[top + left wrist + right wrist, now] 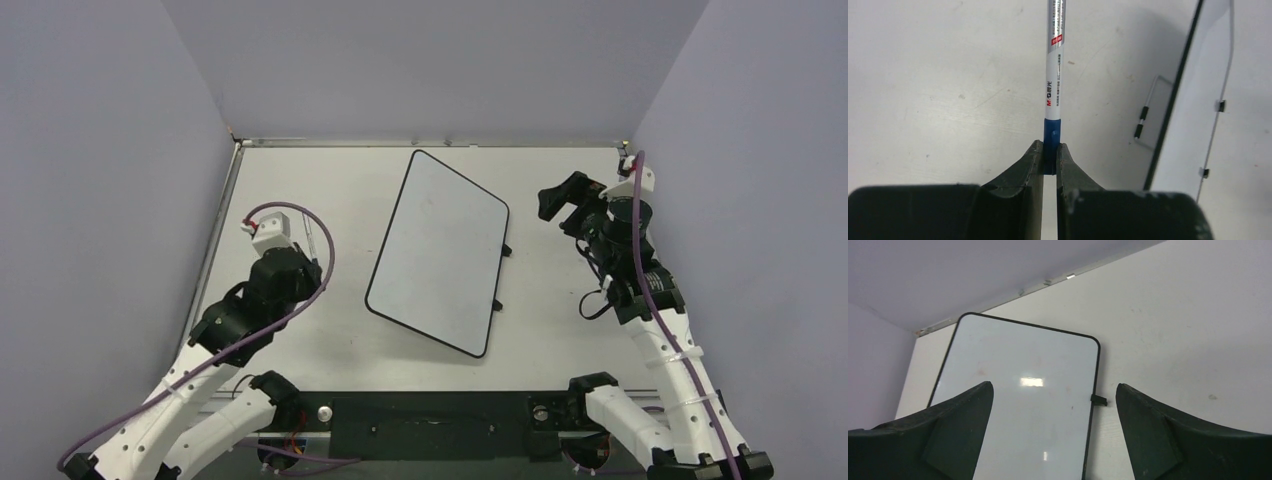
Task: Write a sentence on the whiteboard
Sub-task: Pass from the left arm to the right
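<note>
The whiteboard (440, 250) stands propped at a slant and skewed in the middle of the table, white with a thin black border. Its face is blank, and the sentence is not in view. My left gripper (305, 260) sits to the left of the board, shut on a marker (1054, 75). The marker's blue end is pinched between the fingers and its white barrel points away from the wrist. The left wrist view has the board's edge (1198, 100) at the right. My right gripper (562, 203) hovers off the board's right side, open and empty. Its wrist view looks across the board (1023, 390).
Two small black feet (506, 250) (497, 305) stick out from the board's right edge. A thin wire bracket (1148, 112) shows beside the board in the left wrist view. A metal rail (430, 143) runs along the table's far edge, with grey walls on three sides.
</note>
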`<state>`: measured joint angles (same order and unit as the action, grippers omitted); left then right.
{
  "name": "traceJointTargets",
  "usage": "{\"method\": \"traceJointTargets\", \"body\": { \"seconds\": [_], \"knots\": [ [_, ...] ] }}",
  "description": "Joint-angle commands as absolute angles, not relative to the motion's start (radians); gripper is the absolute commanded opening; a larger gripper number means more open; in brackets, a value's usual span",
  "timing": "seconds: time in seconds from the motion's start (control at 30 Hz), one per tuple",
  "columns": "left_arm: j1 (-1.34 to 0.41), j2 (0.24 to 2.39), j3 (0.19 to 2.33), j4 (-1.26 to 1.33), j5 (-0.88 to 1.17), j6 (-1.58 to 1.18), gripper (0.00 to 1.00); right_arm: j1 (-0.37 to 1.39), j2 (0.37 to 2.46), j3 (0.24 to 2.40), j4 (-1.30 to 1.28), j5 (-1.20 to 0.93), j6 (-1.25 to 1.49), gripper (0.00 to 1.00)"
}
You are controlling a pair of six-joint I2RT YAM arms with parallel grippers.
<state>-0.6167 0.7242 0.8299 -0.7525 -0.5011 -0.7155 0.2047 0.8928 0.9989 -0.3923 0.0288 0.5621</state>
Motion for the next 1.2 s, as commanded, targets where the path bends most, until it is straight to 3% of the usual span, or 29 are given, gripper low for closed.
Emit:
{"method": "traceJointTargets", "body": {
  "seconds": [0.0, 0.27, 0.43, 0.67, 1.17],
  "knots": [
    [-0.618, 0.67, 0.968, -0.759, -0.427, -0.61, 0.0, 0.213, 0.83, 0.997, -0.265, -0.111, 0.574, 0.88],
    [-0.618, 0.691, 1.107, -0.657, -0.123, -0.448, 0.0, 0.213, 0.783, 0.931, -0.084, -0.322, 0.637, 0.9],
    [-0.619, 0.709, 1.085, -0.471, 0.246, -0.434, 0.0, 0.212, 0.755, 0.865, 0.161, -0.56, 0.731, 0.93],
    [-0.621, 0.761, 1.032, -0.264, 0.511, -0.497, 0.0, 0.241, 0.778, 0.791, 0.489, -0.808, 0.916, 0.93],
    [-0.679, 0.913, 1.028, 0.003, 0.752, -0.569, 0.0, 0.496, 0.767, 0.831, 0.457, -0.776, 0.793, 0.89]
  ]
}}
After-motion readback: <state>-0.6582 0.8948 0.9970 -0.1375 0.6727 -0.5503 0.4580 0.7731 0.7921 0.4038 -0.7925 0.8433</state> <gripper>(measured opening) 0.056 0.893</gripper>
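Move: Across the table from the left gripper, the open right gripper hangs about 42 cm to the right, 9 cm farther out and 10 cm higher. The marker, already pinched by one blue end in the left fingers, has its middle some 5 cm ahead of and 3 cm above them. From the right gripper that marker is about 42 cm left, 4 cm back and 7 cm lower. The whiteboard's middle lies roughly 22 cm right of the left gripper, 12 cm ahead and 18 cm down. Bringing the marker up for the handover, the left arm first rises, then sweeps right over the whiteboard, ending about 19 cm right, 16 cm up and a little back, turning some 70 degrees clockwise with its grip kept. The right hand, fingers still wide open, comes left and back about 16 cm each and rises 11, swinging some 60 degrees counter-clockwise to face the marker. ##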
